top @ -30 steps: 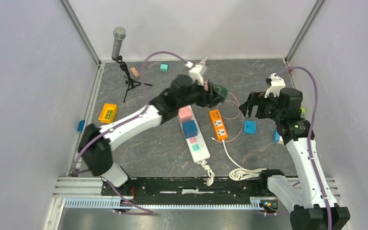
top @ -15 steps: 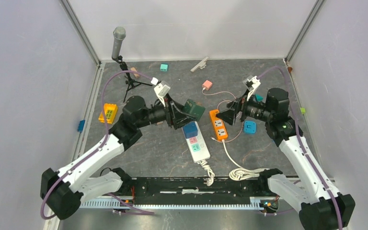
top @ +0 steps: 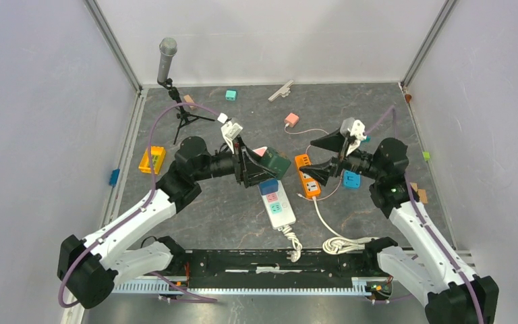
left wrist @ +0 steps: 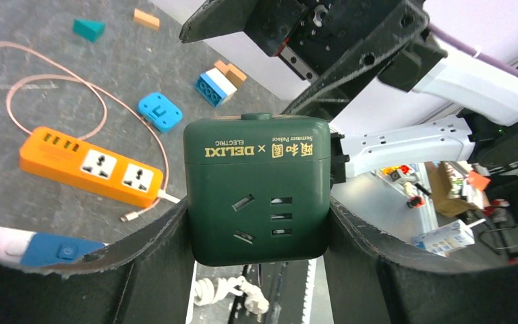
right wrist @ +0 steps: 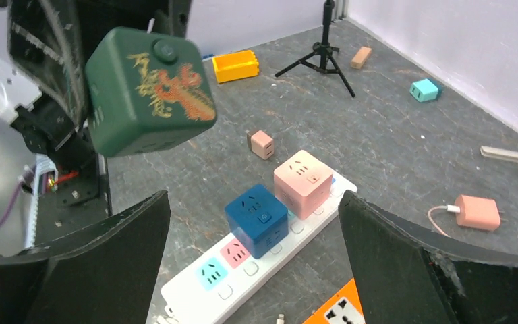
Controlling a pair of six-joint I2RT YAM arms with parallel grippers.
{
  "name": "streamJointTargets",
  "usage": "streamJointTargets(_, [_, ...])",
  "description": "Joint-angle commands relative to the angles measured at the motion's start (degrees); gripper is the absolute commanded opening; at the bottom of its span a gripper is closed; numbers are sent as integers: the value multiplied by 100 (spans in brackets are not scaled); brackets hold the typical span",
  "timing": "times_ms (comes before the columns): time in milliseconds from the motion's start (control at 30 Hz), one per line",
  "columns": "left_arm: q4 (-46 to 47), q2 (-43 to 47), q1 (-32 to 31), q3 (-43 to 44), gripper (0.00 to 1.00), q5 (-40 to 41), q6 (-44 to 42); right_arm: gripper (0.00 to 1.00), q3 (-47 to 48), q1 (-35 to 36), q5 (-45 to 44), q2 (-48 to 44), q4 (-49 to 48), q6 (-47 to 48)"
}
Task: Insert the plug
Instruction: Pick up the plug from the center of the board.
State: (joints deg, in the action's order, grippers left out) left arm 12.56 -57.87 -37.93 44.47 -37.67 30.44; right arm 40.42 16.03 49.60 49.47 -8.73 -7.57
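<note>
My left gripper is shut on a dark green cube plug, gripping its two sides with the socket face toward the wrist camera. It hangs above the white power strip, high over the pink cube and the blue cube plugged into it. In the right wrist view the green cube plug floats at the upper left, above the strip, whose pink and turquoise sockets show bare. My right gripper stands wide open facing it, nothing between its fingers.
An orange power strip with a thin pink cable lies right of the white one. A blue adapter, a pink charger, a teal block, an orange brick and a microphone on a tripod stand around.
My left arm has drawn back from the far middle with the green cube plug to high above the white strip. The right gripper has turned and swung left toward the cube.
</note>
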Motion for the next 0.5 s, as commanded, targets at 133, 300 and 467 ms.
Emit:
streamJointTargets(133, [324, -334, 84, 139, 42, -1187, 814, 98, -1690, 73, 1304, -290, -4428, 2])
streamJointTargets(300, [193, -343, 89, 267, 44, -2117, 846, 98, -2076, 239, 2235, -271, -6333, 396])
streamJointTargets(467, [-684, -298, 85, 472, 45, -2608, 415, 98, -1787, 537, 2904, 18, -7005, 251])
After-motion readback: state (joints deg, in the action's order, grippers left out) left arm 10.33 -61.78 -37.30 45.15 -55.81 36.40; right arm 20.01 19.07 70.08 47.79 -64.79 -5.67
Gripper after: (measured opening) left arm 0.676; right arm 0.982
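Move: Between the left fingertips the green plug is already held, its middle about 2 cm right and 1 cm ahead of that hand's point. The open right gripper faces it from about 12 cm right and 4 cm ahead, level. From the right hand, the plug lies roughly 10 cm left, 4 cm back, level; the blue plug is 12 cm left, 3 cm ahead and 20 cm below, and the pink plug 15 cm left, 11 cm ahead, as low. Swinging back towards its base by some 8 cm, the right hand dips nearly 4 cm and comes up again, edging 2 cm left towards the held green plug; it rolls about 40 degrees, forward side rising, and yaws counter-clockwise, fingers wide open and touching nothing. The left hand keeps its grip, drawing the plug back 5 cm and slightly down while turning clockwise. ##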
